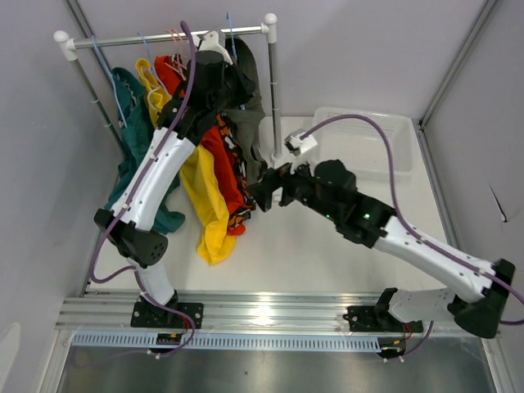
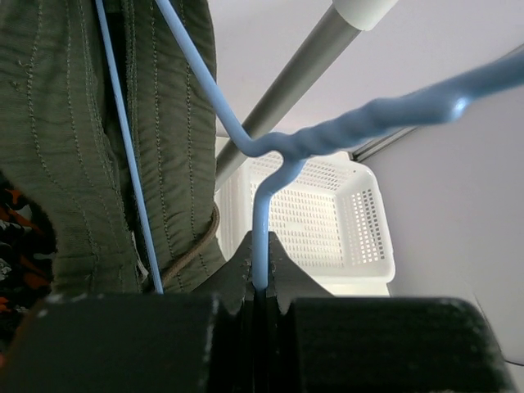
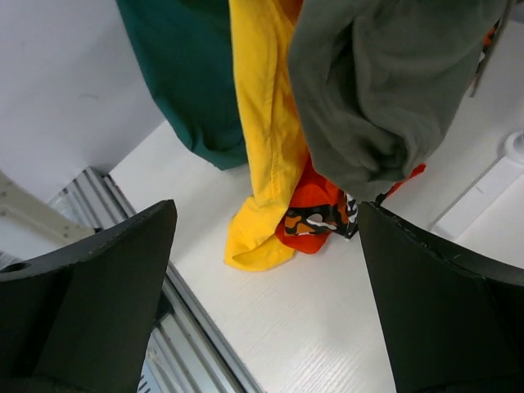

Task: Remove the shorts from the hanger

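Note:
Five shorts hang from hangers on the rack rod (image 1: pixel 164 37): teal (image 1: pixel 131 123), yellow (image 1: pixel 205 196), red-orange (image 1: pixel 223 160), orange-black-white patterned (image 1: pixel 242 182) and dark olive (image 1: pixel 246 115). My left gripper (image 1: pixel 223 57) is up by the rod, shut on one arm of the blue hanger (image 2: pixel 260 237) that carries the olive shorts (image 2: pixel 65 123), just beside its twisted neck. My right gripper (image 1: pixel 260 190) is open and empty, just below the olive shorts' lower edge (image 3: pixel 385 90). Between its fingers (image 3: pixel 90 303) I see the yellow (image 3: pixel 262 123), red-orange (image 3: pixel 315 201) and teal (image 3: pixel 188 74) shorts.
A white perforated basket (image 1: pixel 327 113) stands at the back right beside the rack's right post (image 1: pixel 274 98); it also shows in the left wrist view (image 2: pixel 344 213). Grey walls close in on the left and right. An aluminium rail (image 1: pixel 262 311) runs along the near edge.

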### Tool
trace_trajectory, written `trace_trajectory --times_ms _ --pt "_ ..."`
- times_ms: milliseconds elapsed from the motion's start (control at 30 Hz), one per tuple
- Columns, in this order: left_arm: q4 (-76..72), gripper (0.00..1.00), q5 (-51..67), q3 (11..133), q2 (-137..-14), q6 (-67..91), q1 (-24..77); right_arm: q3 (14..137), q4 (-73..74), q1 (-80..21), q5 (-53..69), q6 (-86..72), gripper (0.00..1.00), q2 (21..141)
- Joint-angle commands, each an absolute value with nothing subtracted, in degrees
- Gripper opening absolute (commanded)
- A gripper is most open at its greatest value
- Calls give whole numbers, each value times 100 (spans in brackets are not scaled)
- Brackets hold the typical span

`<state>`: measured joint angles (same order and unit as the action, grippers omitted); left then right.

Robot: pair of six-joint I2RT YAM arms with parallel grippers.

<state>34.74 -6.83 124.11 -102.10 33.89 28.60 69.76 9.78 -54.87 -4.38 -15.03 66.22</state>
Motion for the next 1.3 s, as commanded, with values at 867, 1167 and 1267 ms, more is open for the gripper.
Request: trace_trajectory --times_ms 867,1167,1267 --pt "2408 0 -316 11329 -9017 3779 2496 4906 -2338 -5774 -2830 -1739 0 7613" --pt "2681 0 -580 12295 -9518 3463 2347 3665 -1750 -7109 -4138 -2715 0 6443" --pt "2628 0 -615 12401 -9589 3489 2303 3647 -1556 -7460 -4480 -2760 0 6381"
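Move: Take the olive shorts by their loose lower end, about 9 cm ahead of the right gripper, 3 cm to its left and 5 cm below. Beside that end, some 4 cm farther left and lower, hangs the camo pair; the yellow shorts are about 14 cm left of this gripper and 7 cm ahead. From the left gripper, already shut on the blue hanger near its neck, the olive lower end lies roughly 18 cm below and 7 cm back. Drive the open right gripper forward and down to the olive shorts' lower end, about 9 cm out, turning nearly 20 degrees clockwise, and shut the fingers on the cloth. Then haul the pinched cloth back some 10 cm, and down and a little right. Keep the left gripper closed on the hanger, easing it a couple of centimetres back and left with a slight final downward tip. ##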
